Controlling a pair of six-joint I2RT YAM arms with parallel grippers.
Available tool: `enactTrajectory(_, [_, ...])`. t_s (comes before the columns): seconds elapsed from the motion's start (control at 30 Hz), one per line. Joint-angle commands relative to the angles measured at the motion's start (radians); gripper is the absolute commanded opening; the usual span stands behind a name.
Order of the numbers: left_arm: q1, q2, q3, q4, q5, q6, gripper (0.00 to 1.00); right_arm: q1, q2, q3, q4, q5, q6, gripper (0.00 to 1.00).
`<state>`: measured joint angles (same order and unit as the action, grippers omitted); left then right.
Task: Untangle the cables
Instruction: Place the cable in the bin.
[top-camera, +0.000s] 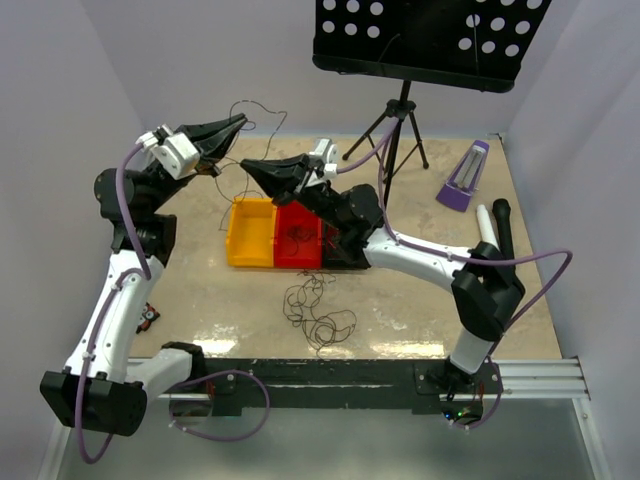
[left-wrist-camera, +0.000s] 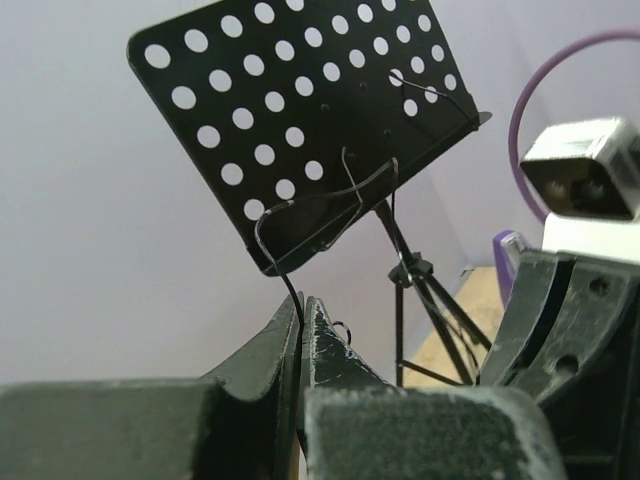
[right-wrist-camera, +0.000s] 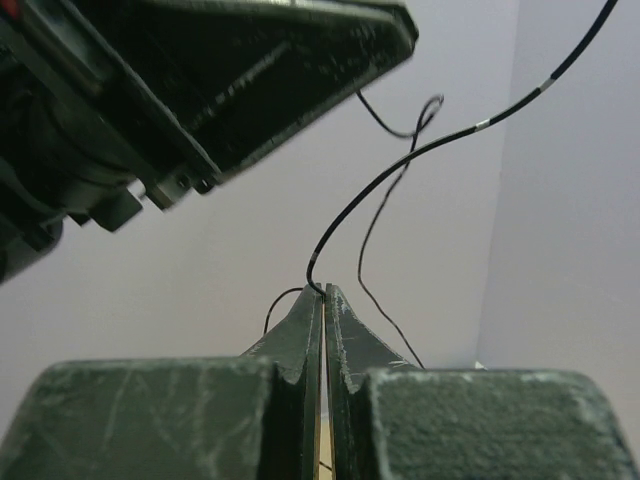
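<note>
Both grippers are raised above the far left of the table, each pinching a thin dark cable. My left gripper (top-camera: 238, 124) (left-wrist-camera: 302, 300) is shut on a dark cable (left-wrist-camera: 262, 236) that curls up from its tips. Just below and to its right, my right gripper (top-camera: 247, 166) (right-wrist-camera: 323, 291) is shut on a dark cable (right-wrist-camera: 400, 166) that arcs up to the right. Thin wire (top-camera: 262, 108) loops in the air beyond the left fingertips. A loose tangle of dark cables (top-camera: 316, 310) lies on the table in front of the bins. A few strands (top-camera: 298, 234) rest in the red bin.
A yellow bin (top-camera: 250, 250) and a red bin (top-camera: 300, 258) stand side by side under the right arm. A black perforated music stand (top-camera: 420, 35) rises at the back. A purple metronome (top-camera: 463, 180) sits at the back right, and a white and black tool (top-camera: 493, 225) on the right.
</note>
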<state>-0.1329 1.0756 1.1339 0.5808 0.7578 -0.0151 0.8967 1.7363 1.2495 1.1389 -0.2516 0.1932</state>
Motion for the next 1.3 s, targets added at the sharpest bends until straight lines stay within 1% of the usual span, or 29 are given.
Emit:
enactTrajectory(0.0, [0.004, -0.008, 0.058, 0.053, 0.009, 0.139, 0.00, 0.002, -0.044, 0.079, 0.024, -0.046, 0.041, 0.00])
enactTrajectory(0.07, [0.004, -0.002, 0.082, 0.050, 0.014, 0.176, 0.00, 0.002, -0.053, 0.087, 0.022, -0.049, 0.046, 0.00])
enactTrajectory(0.17, [0.004, 0.010, 0.119, 0.091, 0.011, 0.176, 0.00, 0.002, -0.066, 0.099, 0.010, -0.054, 0.045, 0.00])
enactTrajectory(0.33, [0.004, 0.023, 0.173, 0.120, 0.047, 0.207, 0.00, 0.002, -0.075, 0.120, -0.002, -0.067, 0.052, 0.00])
enactTrajectory(0.43, [0.004, 0.027, 0.187, 0.085, 0.023, 0.201, 0.00, 0.002, -0.075, 0.140, -0.008, -0.075, 0.058, 0.00])
enactTrajectory(0.53, [0.004, 0.029, 0.133, 0.010, -0.041, 0.225, 0.00, 0.002, -0.078, 0.145, -0.021, -0.072, 0.055, 0.00])
enactTrajectory(0.57, [0.004, 0.024, 0.109, -0.011, -0.041, 0.228, 0.00, 0.004, -0.080, 0.143, -0.030, -0.071, 0.049, 0.00])
enactTrajectory(0.67, [0.004, -0.006, 0.014, 0.020, -0.019, 0.201, 0.00, 0.002, -0.081, 0.127, -0.047, -0.067, 0.031, 0.00])
enactTrajectory(0.8, [0.004, -0.014, -0.045, 0.016, -0.005, 0.156, 0.00, 0.001, -0.070, 0.099, -0.044, -0.054, 0.029, 0.00])
enactTrajectory(1.17, [0.004, -0.063, -0.256, 0.040, -0.066, 0.090, 0.00, -0.024, -0.035, -0.016, -0.005, -0.017, 0.057, 0.00])
enactTrajectory(1.27, [0.004, -0.080, -0.316, 0.053, -0.087, 0.116, 0.00, -0.035, -0.018, -0.038, 0.005, -0.020, 0.072, 0.00])
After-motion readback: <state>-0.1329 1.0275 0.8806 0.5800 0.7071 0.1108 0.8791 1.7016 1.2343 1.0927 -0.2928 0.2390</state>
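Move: Both hands hold the dark cable in the air. From the left hand the yellow bin lies about 6 cm ahead, 5 cm left and 48 cm below; from the right, some 8 cm ahead, 4 cm left and 40 cm below. At those same depths the red bin is about 6 cm ahead and 7 cm right of the left hand, and 8 cm ahead and 7 cm right of the right hand. Still pinching cable, the left lifts 7 cm, then sinks 16 towards the bins; the right rises 5 and returns. ##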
